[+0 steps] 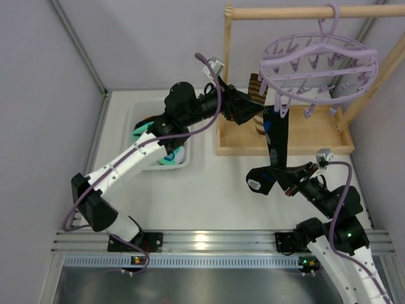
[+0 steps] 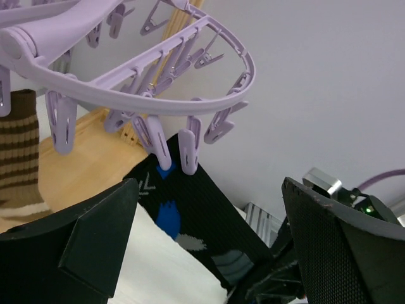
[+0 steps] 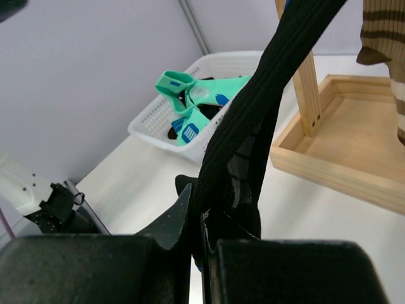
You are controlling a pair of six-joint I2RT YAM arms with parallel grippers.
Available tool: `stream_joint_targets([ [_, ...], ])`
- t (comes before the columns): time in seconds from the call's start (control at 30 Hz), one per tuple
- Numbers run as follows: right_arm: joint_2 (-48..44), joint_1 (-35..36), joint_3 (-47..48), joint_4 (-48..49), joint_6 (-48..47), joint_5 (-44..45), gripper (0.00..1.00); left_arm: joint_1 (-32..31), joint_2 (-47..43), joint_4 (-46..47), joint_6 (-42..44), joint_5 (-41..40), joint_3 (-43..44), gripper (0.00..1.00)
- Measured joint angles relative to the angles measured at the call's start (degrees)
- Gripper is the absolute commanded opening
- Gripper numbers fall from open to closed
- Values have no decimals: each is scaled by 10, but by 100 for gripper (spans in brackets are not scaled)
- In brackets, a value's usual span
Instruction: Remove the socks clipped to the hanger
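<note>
The lavender hanger (image 1: 319, 66) hangs by its hook from the wooden rail. A black sock (image 1: 276, 136) with blue and white marks hangs from two clips (image 2: 188, 152) on its near side. My right gripper (image 1: 285, 176) is shut on this sock's lower end, and the right wrist view shows the black sock (image 3: 278, 82) pinched between the jaws of that gripper (image 3: 202, 209). My left gripper (image 1: 253, 109) stands open just left of the hanger (image 2: 126, 69), with the black sock (image 2: 190, 209) just ahead of its wide fingers and untouched. A brown striped sock (image 2: 19, 152) hangs further left.
A white basket (image 1: 136, 114) at the back left holds teal socks (image 3: 196, 95). The wooden frame's tray base (image 1: 285, 149) lies under the hanger, with an upright post (image 3: 307, 95) beside the black sock. Grey walls close in on both sides.
</note>
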Motion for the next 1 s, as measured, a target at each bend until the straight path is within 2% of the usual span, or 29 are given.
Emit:
stream_joint_targets([
  [0.37, -20, 0, 52, -26, 5, -19, 0, -4, 149, 12, -41, 36, 124, 98],
  [0.67, -21, 0, 76, -41, 4, -22, 0, -16, 209, 32, -64, 44, 174, 94],
  [1.0, -26, 0, 88, -58, 4, -26, 0, -32, 251, 41, -67, 40, 202, 93],
])
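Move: The clip holding the black sock's cuff lies about 12 cm to the right of my left hand, 5 cm farther out and 2 cm lower. The brown striped sock hangs some 13 cm ahead, 4 cm right and 10 cm below this hand; the hanger ring's middle is about 21 cm right, 14 cm ahead and slightly above. From my right hand, pinching the black sock, that clip is roughly 18 cm straight ahead and 15 cm up. I reach my left hand about 10 cm to the right, with some 4 cm forward early on and 4 cm down, open fingers coming up around the black sock's clip under the ring's near rim. My right hand keeps its pinch on the sock and draws it about 4 cm back and 5 cm up, slowing halfway, keeping the sock drawn out from the hanger towards me. ##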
